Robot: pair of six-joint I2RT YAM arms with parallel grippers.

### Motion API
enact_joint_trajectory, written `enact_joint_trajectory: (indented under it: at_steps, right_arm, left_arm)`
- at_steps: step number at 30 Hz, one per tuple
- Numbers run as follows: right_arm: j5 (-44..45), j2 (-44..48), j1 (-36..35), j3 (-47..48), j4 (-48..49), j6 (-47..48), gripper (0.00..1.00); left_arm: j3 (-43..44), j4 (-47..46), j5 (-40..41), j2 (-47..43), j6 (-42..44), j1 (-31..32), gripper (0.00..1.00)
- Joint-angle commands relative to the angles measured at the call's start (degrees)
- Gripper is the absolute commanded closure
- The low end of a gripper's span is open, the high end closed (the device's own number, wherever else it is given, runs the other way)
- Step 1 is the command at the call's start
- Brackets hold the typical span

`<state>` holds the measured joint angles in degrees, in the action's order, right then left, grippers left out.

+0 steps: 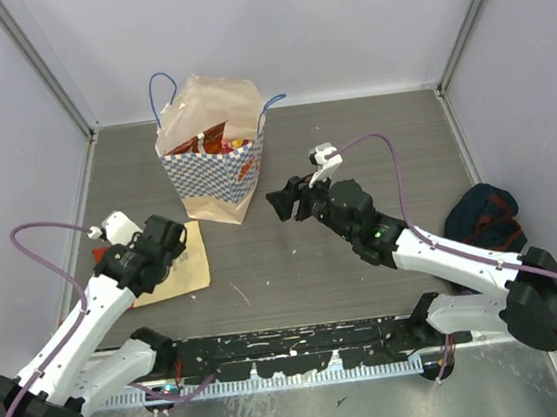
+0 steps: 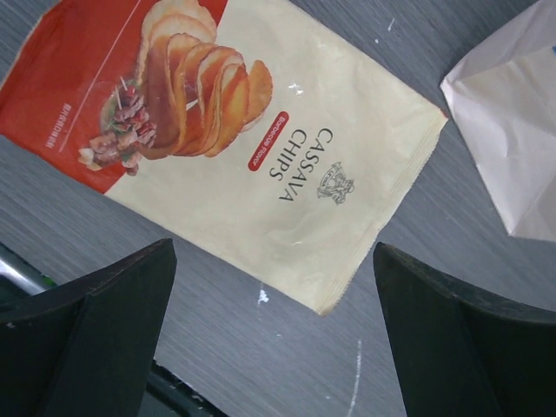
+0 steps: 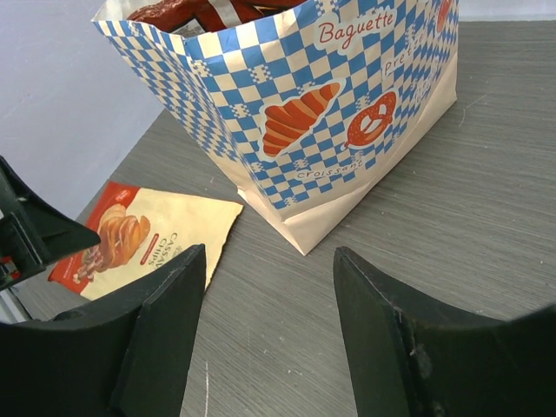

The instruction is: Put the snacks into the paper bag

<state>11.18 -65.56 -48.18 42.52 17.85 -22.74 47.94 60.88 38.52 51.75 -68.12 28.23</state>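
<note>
The paper bag [image 1: 212, 171] stands upright at the back left of the table, with red and orange snacks [image 1: 212, 140] showing in its open top. One flat cream-and-red cassava chips packet [image 1: 187, 269] lies on the table in front of the bag. My left gripper [image 1: 174, 243] hovers over that packet [image 2: 261, 148], open, with nothing between its fingers [image 2: 104, 330]. My right gripper [image 1: 280, 204] is open and empty just right of the bag, facing its checked band [image 3: 347, 113]. The packet [image 3: 165, 230] lies to its left.
A dark navy cloth bag with red trim [image 1: 481, 218] lies at the right edge of the table. Grey walls enclose the table on three sides. The corner of the paper bag's base [image 2: 512, 130] sits close to the packet's far end.
</note>
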Motion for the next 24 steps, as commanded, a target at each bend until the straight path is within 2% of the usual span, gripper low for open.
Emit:
enact_joint_trajectory:
  at_steps: [1,6,8,11,14,20,24]
  right_arm:
    - [-0.7,-0.2,0.2,1.8,3.2,-0.6,0.35]
    - [-0.7,-0.3,0.2,1.8,3.1,-0.5,0.35]
    - [-0.7,-0.3,0.2,1.8,3.1,-0.5,0.35]
    - [-0.8,-0.1,0.2,1.8,3.1,-0.5,0.35]
    - [-0.7,0.2,0.2,1.7,3.1,-0.4,0.35]
    - [-0.4,0.7,0.2,1.5,3.0,-0.4,0.35]
    - [-0.4,1.0,0.2,1.5,2.9,-0.4,0.35]
  left_arm:
    - [1.2,6.1,7.3,0.5,-0.4,2.4,0.02]
    - [-2.2,2.3,6.7,-2.6,1.1,0.4,0.02]
    - [-4.7,-2.6,1.5,-4.4,5.6,-4.8,0.02]
    - [-8.6,-7.9,-10.5,-5.8,11.4,-17.9,0.02]
    - [-10.6,-9.5,-15.6,-6.5,13.9,-25.0,0.02]
    - [-11.1,-4.6,-13.3,-9.3,9.3,-27.0,0.02]
    - [-14.8,-3.8,-16.0,-11.9,4.5,-28.9,0.02]
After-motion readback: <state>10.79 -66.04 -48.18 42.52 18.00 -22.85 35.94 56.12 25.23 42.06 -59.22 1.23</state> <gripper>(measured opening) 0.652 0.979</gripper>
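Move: From my left hand, the middle of the cassava chips bag, lying flat, is about 7 cm to the left, 5 cm ahead and some 12 cm below. The paper bag's middle is roughly 17 cm ahead and 10 cm to the right of this hand, at about its height. From my idle right hand, the cassava chips bag lies around 28 cm left, 3 cm back and 23 cm down. With nothing in its wide-open fingers, I swing my left hand left about 6 cm and bring it back 3 or 4 cm, at first nearly level, then sinking about 5 cm towards the cassava chips bag, abreast of its red half. The wrist turns some 15 degrees counter-clockwise, and the hand all but stops still above the table, short of touching. ##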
